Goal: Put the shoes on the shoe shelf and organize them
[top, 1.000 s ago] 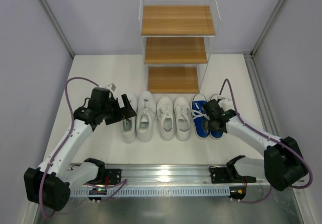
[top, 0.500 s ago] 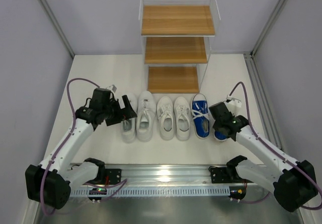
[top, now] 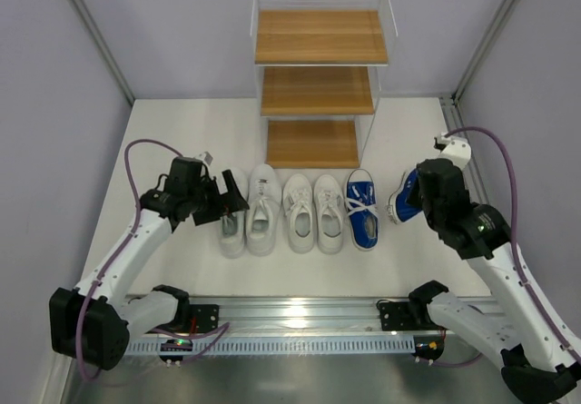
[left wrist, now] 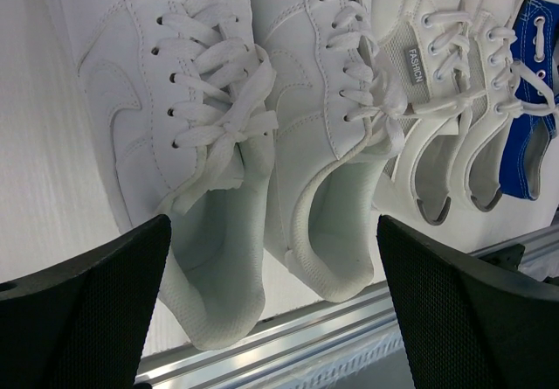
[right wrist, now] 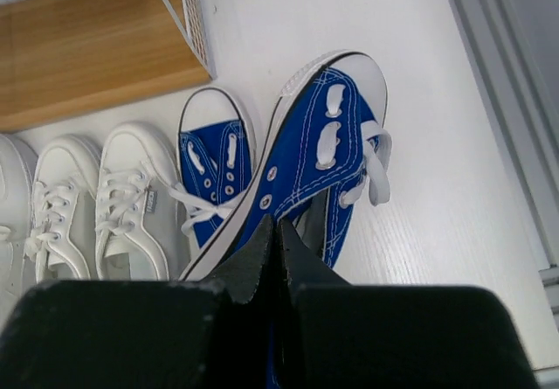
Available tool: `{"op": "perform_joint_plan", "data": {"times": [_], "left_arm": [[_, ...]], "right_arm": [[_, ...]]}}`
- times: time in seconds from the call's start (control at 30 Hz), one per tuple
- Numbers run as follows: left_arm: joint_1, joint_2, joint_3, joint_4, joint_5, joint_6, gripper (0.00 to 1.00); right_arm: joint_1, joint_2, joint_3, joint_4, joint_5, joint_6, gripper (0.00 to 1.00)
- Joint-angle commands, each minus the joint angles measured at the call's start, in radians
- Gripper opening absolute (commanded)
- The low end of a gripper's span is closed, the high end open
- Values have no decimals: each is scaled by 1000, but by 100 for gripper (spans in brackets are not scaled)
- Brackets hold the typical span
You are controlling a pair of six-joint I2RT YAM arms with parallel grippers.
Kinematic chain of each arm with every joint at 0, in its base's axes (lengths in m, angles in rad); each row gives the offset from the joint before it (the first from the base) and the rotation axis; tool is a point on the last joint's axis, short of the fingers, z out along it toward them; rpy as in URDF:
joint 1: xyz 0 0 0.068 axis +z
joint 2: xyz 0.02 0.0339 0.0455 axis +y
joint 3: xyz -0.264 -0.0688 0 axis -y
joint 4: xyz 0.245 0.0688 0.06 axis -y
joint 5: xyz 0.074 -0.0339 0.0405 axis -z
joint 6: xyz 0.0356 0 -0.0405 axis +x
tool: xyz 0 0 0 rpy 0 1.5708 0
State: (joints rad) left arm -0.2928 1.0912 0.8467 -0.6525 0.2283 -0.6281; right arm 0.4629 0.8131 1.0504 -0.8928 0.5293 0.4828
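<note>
The shoe shelf [top: 318,86] stands at the back centre, its three wooden boards bare. Five shoes sit in a row before it: two white pairs [top: 263,209] [top: 313,211] and one blue sneaker [top: 361,209]. My right gripper [top: 419,200] is shut on the side wall of the other blue sneaker [right wrist: 323,153], which hangs tilted, toe away from me, above the floor right of the row. My left gripper [left wrist: 271,302] is open, its fingers [left wrist: 79,310] wide apart over the heels of the two leftmost white shoes [left wrist: 175,127], touching neither.
A metal rail [top: 300,313] runs along the near edge behind the shoe heels. Grey walls with metal frame posts [top: 481,50] close in both sides. The shelf's lowest board [right wrist: 87,48] and wire side lie just beyond the blue shoes.
My right gripper has shut on the rightmost blue sneaker and lifted it up and to the right, out of the row. The left arm has barely moved.
</note>
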Motion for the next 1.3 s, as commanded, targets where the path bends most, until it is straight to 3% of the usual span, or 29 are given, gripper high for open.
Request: {"op": "perform_joint_plan", "data": {"times": [0.0, 0.1, 0.23, 0.4, 0.5, 0.6, 0.83, 0.97, 1.27], "left_arm": [[-3, 12, 35, 44, 17, -10, 100], [-3, 16, 32, 57, 20, -13, 100], [-3, 22, 29, 77, 26, -24, 100], [-3, 21, 29, 100, 28, -41, 100], [-3, 6, 26, 113, 28, -54, 100], [-3, -2, 19, 132, 25, -64, 100], [-3, -5, -12, 169, 29, -105, 100], [-3, -19, -54, 227, 26, -146, 100], [-3, -59, -121, 309, -7, -216, 100]], "right_arm": [[3, 15, 120, -3, 72, -131, 4], [2, 83, 117, 8, 191, -187, 4], [-13, 182, 63, 155, 330, -337, 4], [-168, 267, -7, 442, 146, -470, 4], [-199, 281, -100, 642, 142, -620, 4], [-243, 304, -142, 730, 86, -697, 4], [-277, 495, -164, 792, 46, -822, 4], [-277, 549, -193, 833, -21, -813, 4], [-251, 572, -178, 717, -126, -790, 4]]}}
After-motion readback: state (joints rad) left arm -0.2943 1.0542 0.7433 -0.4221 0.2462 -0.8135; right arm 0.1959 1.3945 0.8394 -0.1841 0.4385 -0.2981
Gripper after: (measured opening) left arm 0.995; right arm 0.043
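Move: The right hand, with the blue shoe already gripped and lifted, is heading for the open table right of the shelf, about 14 cm ahead, 6 cm right and 25 cm below. The other blue shoe lies some 4 cm ahead, 11 cm left and 21 cm below; the bottom shelf's near right corner is roughly 19 cm ahead and 12 cm left. From the left hand that open spot is about 10 cm ahead and 60 cm right. Forward some 13 cm and first about 7 cm right, the right hand carries the pinched blue shoe towards the open table right of the shelf, rising briefly before sinking to finish about 14 cm lower. On the way the hand's left side rolls down some 35 degrees and the fingers tip further down; late, the hand eases a little back left, turning counter-clockwise, fingers still shut. The open left hand drifts 2–3 cm forward and right. ##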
